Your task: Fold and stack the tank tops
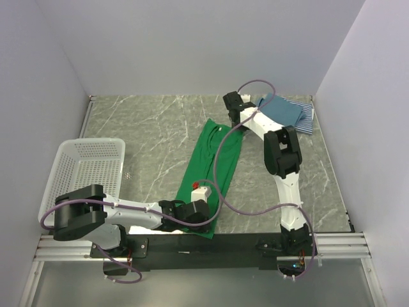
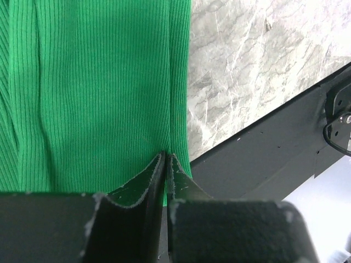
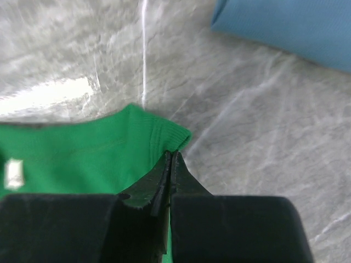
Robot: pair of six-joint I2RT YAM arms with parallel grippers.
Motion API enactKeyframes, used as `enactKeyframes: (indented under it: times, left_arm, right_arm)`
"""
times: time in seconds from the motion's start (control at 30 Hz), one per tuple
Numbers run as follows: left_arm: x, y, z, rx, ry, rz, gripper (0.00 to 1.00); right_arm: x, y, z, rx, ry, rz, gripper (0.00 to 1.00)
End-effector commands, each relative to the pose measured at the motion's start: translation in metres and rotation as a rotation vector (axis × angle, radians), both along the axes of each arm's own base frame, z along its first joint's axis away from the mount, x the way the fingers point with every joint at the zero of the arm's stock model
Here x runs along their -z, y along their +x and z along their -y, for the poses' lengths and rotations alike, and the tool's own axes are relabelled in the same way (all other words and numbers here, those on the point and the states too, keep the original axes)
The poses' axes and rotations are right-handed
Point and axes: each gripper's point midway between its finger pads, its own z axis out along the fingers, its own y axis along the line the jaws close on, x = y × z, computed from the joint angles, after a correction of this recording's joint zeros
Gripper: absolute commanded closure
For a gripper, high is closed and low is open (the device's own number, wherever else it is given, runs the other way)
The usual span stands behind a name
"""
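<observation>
The bright green tank top [image 1: 211, 160] lies stretched out lengthwise on the marble table, from the near edge towards the back. My left gripper [image 1: 193, 211] is shut on its near hem; in the left wrist view the jaws [image 2: 166, 155] pinch the ribbed green fabric [image 2: 98, 93] at its right edge. My right gripper [image 1: 237, 123] is shut on the far shoulder strap, where the tips [image 3: 171, 155] clamp the green corner [image 3: 82, 159]. The teal-blue tank top [image 1: 281, 110] lies folded on the striped one [image 1: 308, 121] at the back right.
A white mesh basket [image 1: 86, 173] stands at the left edge of the table. The black base rail [image 2: 274, 148] runs along the near edge, just past the green hem. The teal top [image 3: 285, 27] lies close beyond the right gripper.
</observation>
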Motion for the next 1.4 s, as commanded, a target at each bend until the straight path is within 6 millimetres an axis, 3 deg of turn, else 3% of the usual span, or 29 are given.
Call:
enactKeyframes:
  times: [0.0, 0.07, 0.17, 0.2, 0.3, 0.47, 0.53, 0.63, 0.7, 0.73, 0.77, 0.8, 0.83, 0.9, 0.93, 1.1, 1.23, 1.37]
  left_arm:
    - [0.006, -0.013, -0.004, 0.047, 0.02, -0.026, 0.89]
    - [0.004, -0.012, -0.005, 0.042, 0.017, -0.024, 0.88]
    - [0.004, -0.011, -0.007, 0.035, 0.021, -0.02, 0.85]
    - [0.003, -0.011, -0.007, 0.035, 0.02, -0.019, 0.85]
    - [0.0, -0.01, -0.007, 0.03, 0.012, -0.016, 0.84]
    - [-0.004, -0.009, -0.006, 0.027, 0.003, -0.007, 0.84]
    - [-0.008, -0.007, -0.006, 0.021, -0.006, 0.001, 0.84]
    - [-0.016, -0.005, -0.006, 0.009, -0.025, 0.012, 0.84]
    - [-0.016, -0.005, -0.009, 0.002, -0.018, 0.012, 0.84]
    - [-0.017, -0.004, -0.01, -0.003, -0.016, 0.018, 0.84]
    - [-0.02, -0.003, -0.009, -0.007, -0.024, 0.021, 0.84]
    - [-0.019, -0.003, -0.012, -0.012, -0.015, 0.021, 0.84]
    - [-0.022, -0.001, -0.012, -0.02, -0.023, 0.025, 0.84]
    - [-0.022, -0.001, -0.013, -0.029, -0.023, 0.025, 0.84]
    - [-0.023, -0.001, -0.014, -0.034, -0.023, 0.026, 0.84]
    - [-0.022, 0.0, -0.016, -0.047, -0.025, 0.019, 0.85]
    - [-0.02, -0.001, -0.017, -0.054, -0.027, 0.011, 0.85]
    - [-0.02, -0.002, -0.019, -0.059, -0.033, 0.006, 0.85]
  right_arm:
    - [-0.004, 0.005, 0.008, 0.015, -0.079, -0.013, 1.0]
    - [0.002, 0.004, 0.01, 0.015, -0.086, -0.036, 1.0]
    - [0.003, 0.004, 0.007, 0.017, -0.071, -0.036, 0.8]
    - [0.001, 0.005, 0.006, 0.016, -0.067, -0.029, 0.69]
    - [-0.012, 0.007, 0.004, 0.012, -0.042, 0.008, 0.57]
    - [-0.054, 0.004, 0.007, 0.034, -0.014, 0.086, 0.53]
    - [-0.063, -0.002, 0.01, 0.047, -0.011, 0.101, 0.52]
    - [-0.093, -0.012, 0.014, 0.069, 0.026, 0.164, 0.52]
    - [-0.1, -0.02, 0.012, 0.066, 0.061, 0.177, 0.52]
    - [-0.092, -0.027, 0.009, 0.057, 0.082, 0.161, 0.52]
    - [-0.104, -0.034, 0.002, 0.044, 0.122, 0.183, 0.53]
    - [-0.103, -0.039, -0.007, 0.014, 0.16, 0.18, 0.54]
    - [-0.089, -0.048, -0.021, -0.036, 0.21, 0.16, 0.55]
    - [-0.094, -0.063, -0.045, -0.083, 0.254, 0.188, 0.57]
    - [-0.08, -0.077, -0.053, -0.112, 0.262, 0.154, 0.57]
    - [-0.061, -0.111, -0.099, -0.189, 0.295, 0.125, 0.57]
    - [-0.034, -0.125, -0.117, -0.206, 0.263, 0.076, 0.57]
    - [-0.02, -0.126, -0.121, -0.195, 0.221, 0.056, 0.57]
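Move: The green tank top's right strap is still pinched in the right fingers, some 2 cm above the table; the bottom of its neckline lies about 13 cm back and 11 cm left of that hand, 3 cm lower. The folded blue tank top is some 8 cm farther out and 17 cm right. From the left hand, that neckline spot is about 31 cm ahead and 8 cm right; the hem corner is 2 cm back and 2 cm right. The green strap is set down about 2 cm and let go as the right fingers open to about half. The right hand then rises clear and swings back and left, roughly 14 by 12 cm, sinking again with a slight counter-clockwise turn to hover open over the neckline's bottom. The left hand lifts off the hem, drifting a little left. ##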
